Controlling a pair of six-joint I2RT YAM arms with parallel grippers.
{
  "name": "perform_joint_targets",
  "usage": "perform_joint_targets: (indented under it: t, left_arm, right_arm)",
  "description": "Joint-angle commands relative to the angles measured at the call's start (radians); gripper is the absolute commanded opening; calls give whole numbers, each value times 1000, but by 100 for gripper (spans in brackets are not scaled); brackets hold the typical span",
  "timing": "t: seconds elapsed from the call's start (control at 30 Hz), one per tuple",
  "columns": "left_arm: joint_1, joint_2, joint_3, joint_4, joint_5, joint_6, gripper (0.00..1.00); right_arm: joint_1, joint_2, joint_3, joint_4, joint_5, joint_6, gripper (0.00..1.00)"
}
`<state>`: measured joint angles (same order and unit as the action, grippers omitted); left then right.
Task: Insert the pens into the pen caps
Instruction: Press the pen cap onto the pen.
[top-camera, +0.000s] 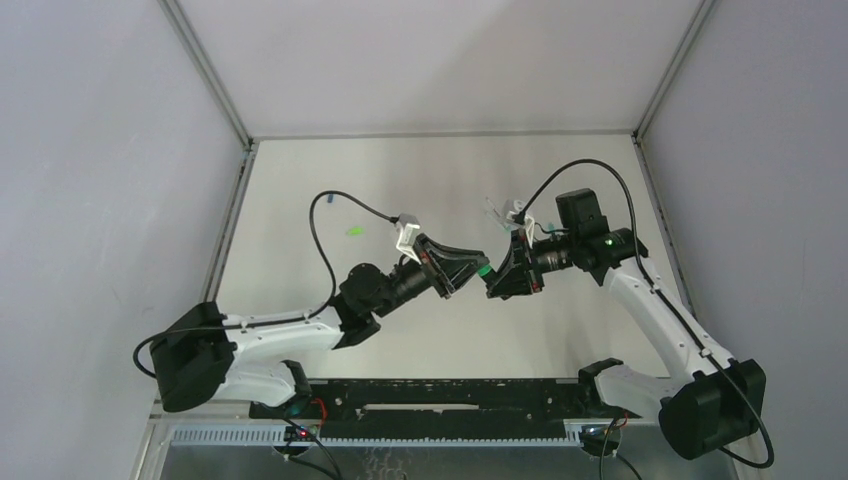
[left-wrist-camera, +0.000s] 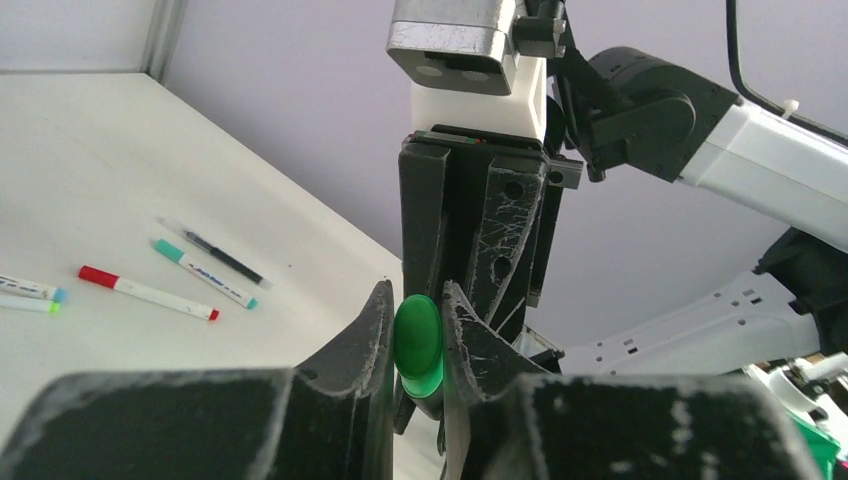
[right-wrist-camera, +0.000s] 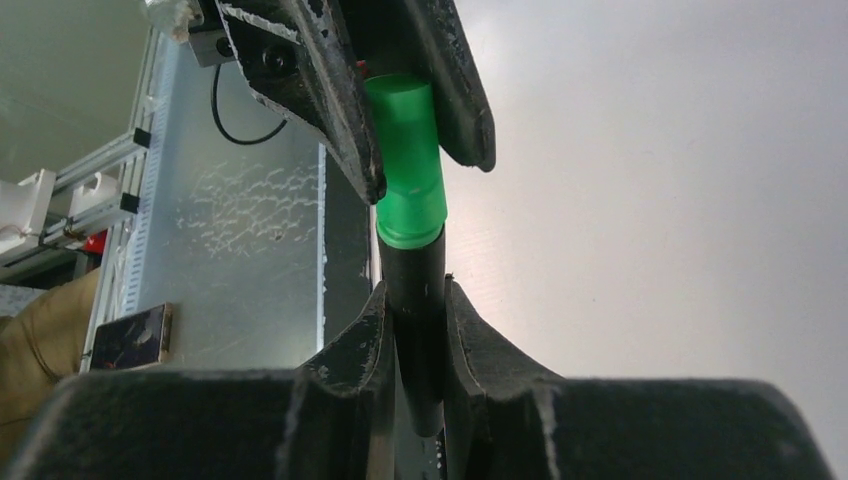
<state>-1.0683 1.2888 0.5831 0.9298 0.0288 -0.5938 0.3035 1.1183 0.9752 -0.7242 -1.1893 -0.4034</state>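
Observation:
Above the table's middle, my left gripper (top-camera: 460, 274) and right gripper (top-camera: 502, 278) meet tip to tip. The left gripper (left-wrist-camera: 415, 297) is shut on a darker green pen cap (left-wrist-camera: 418, 345). Opposite it, the right gripper (right-wrist-camera: 415, 297) is shut on the thicker black marker (right-wrist-camera: 414, 300). In the right wrist view, that green cap (right-wrist-camera: 407, 165) sits over the marker's end, pinched between the left fingers (right-wrist-camera: 335, 90). Several thin pens lie on the table: a red-ended one (left-wrist-camera: 148, 292), a teal-ended one (left-wrist-camera: 205, 273) and a thin dark one (left-wrist-camera: 213, 253).
A bright green cap (top-camera: 353, 231) and a blue cap (top-camera: 327, 199) lie loose on the table left of centre. The pens cluster at the back right (top-camera: 505, 210). Grey walls enclose the table on three sides. A black rail (top-camera: 440, 397) runs along the near edge.

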Motion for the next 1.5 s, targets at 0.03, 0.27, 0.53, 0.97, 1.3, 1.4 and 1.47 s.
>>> perform_joint_targets:
  t: [0.03,0.27,0.53,0.97,1.3,1.4,1.47]
  left_arm:
    - [-153,147,-70,-285,579,-69,0]
    - [-154,165,-86,-279,682,-6,0]
    - [-159,208,21,-664,545,119,0]
    - [-174,20,-49,-806,498,162,0]
    - [-219,65,-44,-745,624,170,0]
    - [-196,45,-54,-780,564,160,0]
    - [-167,12,-59,-778,504,134,1]
  right_arm:
    - [-7,-28,134,316,103,-25,0]
    - [-7,-10,141,233,-147,-78,0]
    - [52,-23,131,256,81,2,0]
    - [69,-20,89,167,-8,-209,0]
    - [94,-21,90,37,-84,-385,0]
    - [98,-22,90,17,-62,-398,0]
    - [103,-16,91,17,-52,-386,0]
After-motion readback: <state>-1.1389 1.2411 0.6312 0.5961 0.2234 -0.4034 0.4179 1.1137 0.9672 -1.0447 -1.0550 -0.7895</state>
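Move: The left fingers already hold the green cap. The black pen body, gripped in the right hand, lies about 4 cm back and 4 cm right of the left hand, nearly level. From the right hand the cap is some 3 cm ahead and 3 cm left; on the table about 22 cm below, the red marker lies roughly 15 cm ahead and 11 cm right, the teal marker 13 cm ahead and 17 cm right. Cap and pen body stay end to end, each still pinched in its own hand, and the left hand closes in on the right by about 1 cm to press the cap on. Both draw back about 2 cm, rock partly forward while sinking, then travel back and down together, ending some 5 cm back and 4 cm lower. Both hands' fingers tip down and swing towards the base, by 10 to 15 degrees each way. ##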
